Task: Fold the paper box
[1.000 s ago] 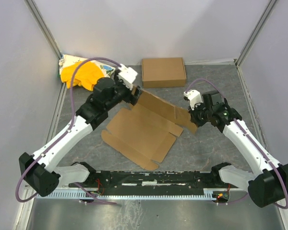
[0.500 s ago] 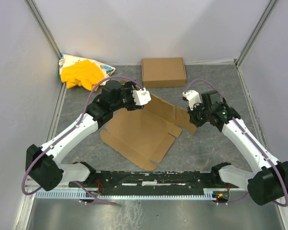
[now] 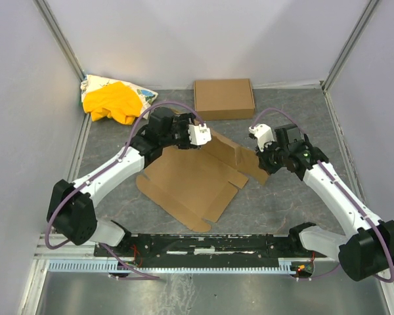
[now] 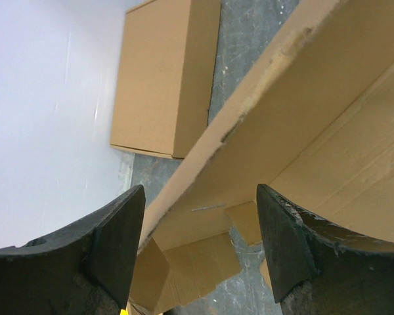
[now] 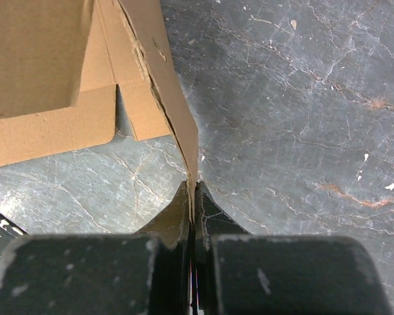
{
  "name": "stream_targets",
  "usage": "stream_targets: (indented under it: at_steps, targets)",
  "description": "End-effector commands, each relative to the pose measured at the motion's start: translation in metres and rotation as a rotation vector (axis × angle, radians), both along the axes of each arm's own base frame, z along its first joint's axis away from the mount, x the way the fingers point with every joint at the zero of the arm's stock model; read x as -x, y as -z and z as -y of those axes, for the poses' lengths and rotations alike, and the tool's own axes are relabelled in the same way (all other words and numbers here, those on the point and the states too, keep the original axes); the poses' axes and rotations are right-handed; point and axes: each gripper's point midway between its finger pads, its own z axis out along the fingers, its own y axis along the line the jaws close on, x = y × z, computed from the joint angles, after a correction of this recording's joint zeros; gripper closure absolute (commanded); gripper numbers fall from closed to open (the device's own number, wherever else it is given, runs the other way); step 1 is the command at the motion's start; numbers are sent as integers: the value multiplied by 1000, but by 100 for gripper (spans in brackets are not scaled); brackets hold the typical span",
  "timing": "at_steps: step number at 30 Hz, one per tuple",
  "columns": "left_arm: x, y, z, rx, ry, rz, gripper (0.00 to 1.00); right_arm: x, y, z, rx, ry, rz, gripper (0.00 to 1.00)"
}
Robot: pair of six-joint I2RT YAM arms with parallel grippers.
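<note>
The paper box (image 3: 187,176) lies mid-table as a wide brown sheet with creased panels and flaps. Its far right panel (image 4: 328,111) is lifted off the table. My right gripper (image 3: 263,162) is shut on the edge of the right flap (image 5: 177,111), and the cardboard runs straight into its closed jaws (image 5: 192,191). My left gripper (image 3: 209,136) hovers at the back left of the raised panel. Its jaws (image 4: 198,197) are open, the panel's torn edge passes between and beyond the fingertips, and they do not touch it.
A neat shallow brown carton (image 3: 224,98) sits at the back centre and also shows in the left wrist view (image 4: 164,72). A yellow cloth bundle (image 3: 111,102) lies in the back left corner. Grey walls close in the dark marbled table (image 5: 302,98).
The left arm has moved down and turned its gripper toward the raised panel, with its jaws narrowing slightly. The right gripper has kept its hold and barely moved.
</note>
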Motion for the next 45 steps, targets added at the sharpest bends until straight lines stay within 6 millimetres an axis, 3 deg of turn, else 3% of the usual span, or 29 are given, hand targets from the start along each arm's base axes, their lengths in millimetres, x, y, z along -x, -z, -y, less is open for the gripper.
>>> stream_targets:
  at_steps: [1, 6, 14, 21, 25, 29, 36, 37, 38, 41, 45]
  targets:
    - [-16, -40, 14, 67, 31, 149, 26, -7, -13, -8, -24, -37, 48, 98]
    - [-29, -45, 10, 76, -23, 216, 38, -7, -14, -10, -30, -41, 48, 98]
    - [-27, -38, 13, 84, -51, 104, 96, -10, -19, -6, -35, 16, 59, 94]
    - [-21, -48, 13, 135, -133, -1, 97, -18, -31, 0, -67, 135, 107, 78]
    - [-16, -61, 18, 179, -199, -83, 97, -24, -38, 17, -51, 314, 108, 73]
    - [3, -64, 28, 119, -198, -137, 97, -18, -40, 36, -11, 475, 46, 69]
    - [43, -55, 36, -28, -110, -183, 97, 13, -43, 46, -25, 627, -79, 66]
    - [47, -56, 38, -42, -97, -190, 97, 18, -41, 44, -44, 637, -93, 62]
    - [50, -56, 39, -54, -87, -199, 97, 24, -41, 43, -65, 645, -101, 43]
    - [55, -60, 45, -78, -62, -213, 97, 38, -33, 42, -137, 689, -109, 26]
    - [61, -68, 58, -98, -23, -242, 97, 42, -22, 36, -246, 730, -93, 24]
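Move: Between the left hand's open fingers, about 2 cm ahead and 2 cm down, lies the top edge of the box's raised wall. The closed box is some 8 cm ahead and 10 cm to the right of that hand, 13 cm lower; the base panel's middle is roughly 19 cm back, 1 cm left and 15 cm down. The right hand still pinches the end flap, whose middle is about 2 cm ahead, 3 cm left and 1 cm below. Easing forward some 2 cm, the left hand shuts its fingers on the raised wall's top edge, then lifts about 4 cm and draws back some 7 cm, drifting right, as its fingers tip down slightly. Once that grip is made, the right hand opens off the end flap, swings right and up 3-4 cm, turns about 35 degrees clockwise, then backs off towards its base, opening wide. ##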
